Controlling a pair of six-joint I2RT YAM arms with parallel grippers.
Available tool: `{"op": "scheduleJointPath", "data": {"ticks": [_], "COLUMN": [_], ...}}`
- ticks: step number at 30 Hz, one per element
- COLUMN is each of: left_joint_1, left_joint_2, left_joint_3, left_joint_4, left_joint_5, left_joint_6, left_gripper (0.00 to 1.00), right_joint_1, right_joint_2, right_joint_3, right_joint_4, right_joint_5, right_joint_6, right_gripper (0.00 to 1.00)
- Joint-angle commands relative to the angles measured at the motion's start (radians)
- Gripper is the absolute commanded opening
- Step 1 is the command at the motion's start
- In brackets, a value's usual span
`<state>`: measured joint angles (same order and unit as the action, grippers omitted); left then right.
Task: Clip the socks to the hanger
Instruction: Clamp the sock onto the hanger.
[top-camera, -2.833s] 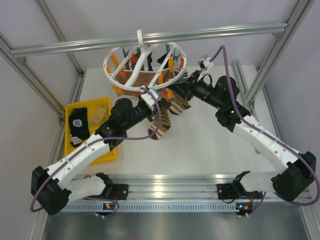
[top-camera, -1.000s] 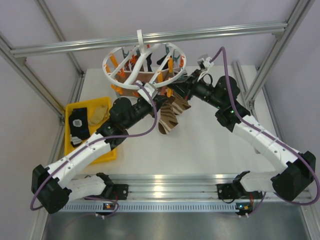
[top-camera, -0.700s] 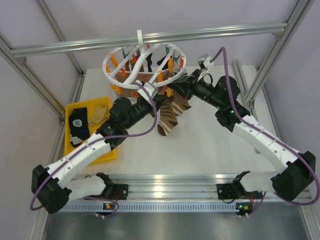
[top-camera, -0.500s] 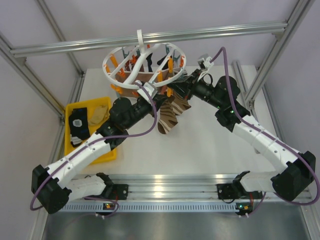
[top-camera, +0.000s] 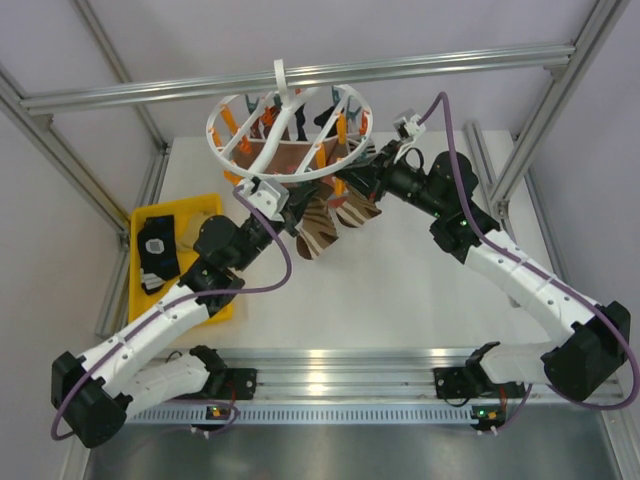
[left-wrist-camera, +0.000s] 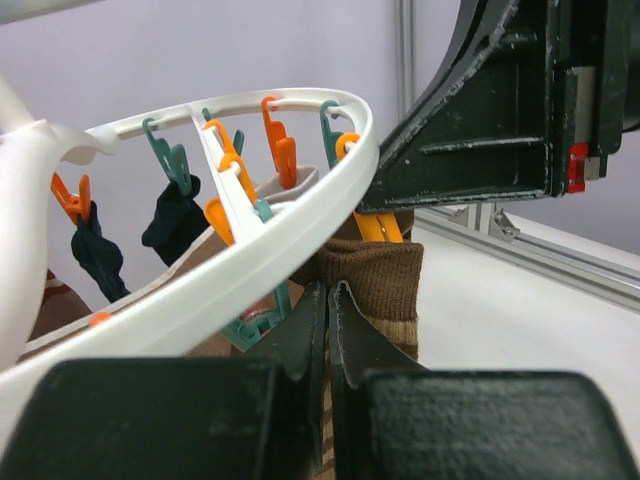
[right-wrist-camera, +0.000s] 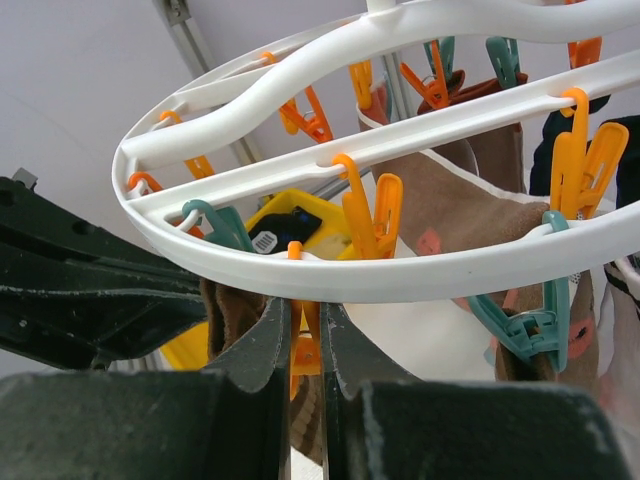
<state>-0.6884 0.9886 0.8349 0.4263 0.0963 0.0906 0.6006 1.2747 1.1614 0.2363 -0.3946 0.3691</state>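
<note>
The white ring hanger (top-camera: 287, 128) hangs at the back, with orange and teal clips on it. A brown-and-cream striped sock (top-camera: 318, 230) hangs under its front rim. My left gripper (top-camera: 298, 207) is shut on that sock, whose brown cuff (left-wrist-camera: 385, 280) sits just past the fingertips, right under the rim (left-wrist-camera: 300, 235). My right gripper (right-wrist-camera: 305, 305) reaches in from the right and is shut on an orange clip (right-wrist-camera: 303, 345) below the ring (right-wrist-camera: 400, 275). The sock (right-wrist-camera: 225, 310) shows to the left of that clip. Black socks (left-wrist-camera: 95, 255) hang from an orange and a teal clip farther back.
A yellow tray (top-camera: 215, 302) at the left holds a black sock (top-camera: 155, 255) and a tan one (top-camera: 198, 228). A brown sheet with a white edge (right-wrist-camera: 470, 205) hangs inside the ring. Metal frame bars (top-camera: 300, 75) cross above the hanger.
My left arm has moved up and the striped sock has risen with it. The right arm has stayed at the clip.
</note>
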Motion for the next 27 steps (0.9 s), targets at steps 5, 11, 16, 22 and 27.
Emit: {"op": "scheduleJointPath", "data": {"ticks": [5, 11, 16, 22, 27], "left_joint_1": [-0.019, -0.025, -0.030, -0.033, -0.039], "left_joint_2": [-0.005, 0.021, 0.016, 0.021, 0.038], "left_joint_3": [-0.030, -0.028, -0.063, -0.097, -0.100], "left_joint_4": [0.123, 0.112, 0.112, 0.130, 0.147], "left_joint_5": [0.000, -0.021, -0.015, -0.024, -0.058], "left_joint_6": [0.044, 0.040, 0.049, 0.069, 0.061], "left_gripper": [0.00, 0.00, 0.00, 0.00, 0.00], "right_joint_1": [-0.009, -0.010, -0.009, -0.009, -0.010], "right_joint_2": [0.026, 0.032, 0.032, 0.041, 0.041], "right_joint_3": [0.023, 0.035, 0.044, 0.060, 0.063], "right_joint_4": [-0.043, -0.032, -0.032, -0.031, -0.032], "right_joint_5": [0.005, -0.007, -0.007, -0.001, 0.000], "right_joint_6": [0.028, 0.042, 0.047, 0.076, 0.100], "right_gripper": [0.00, 0.00, 0.00, 0.00, 0.00]}}
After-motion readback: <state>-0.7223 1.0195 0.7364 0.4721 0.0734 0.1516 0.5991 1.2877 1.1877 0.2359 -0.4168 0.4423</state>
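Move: The left fingers already pinch the brown striped sock by its cuff; the orange clip in the right fingers lies about 5 cm to their right, 1 cm ahead and nearly level. A green clip hangs some 2 cm ahead and 2 cm to their left, a little higher; the hung striped sock is roughly 10 cm right, 5 cm ahead and 5 cm lower. From the right hand, the held sock's cuff is about 5 cm left, 1 cm back, level. Keeping its pinch on the sock's cuff, the left hand lowers it about 5 cm beside the orange clip and under the hanger's rim, slowly at first and faster near the end, drifting a centimetre right, with about 5 degrees of roll. The right hand stays by the rim with its grip on the orange clip unchanged, tilting slightly and rising just under 1 cm late on. ##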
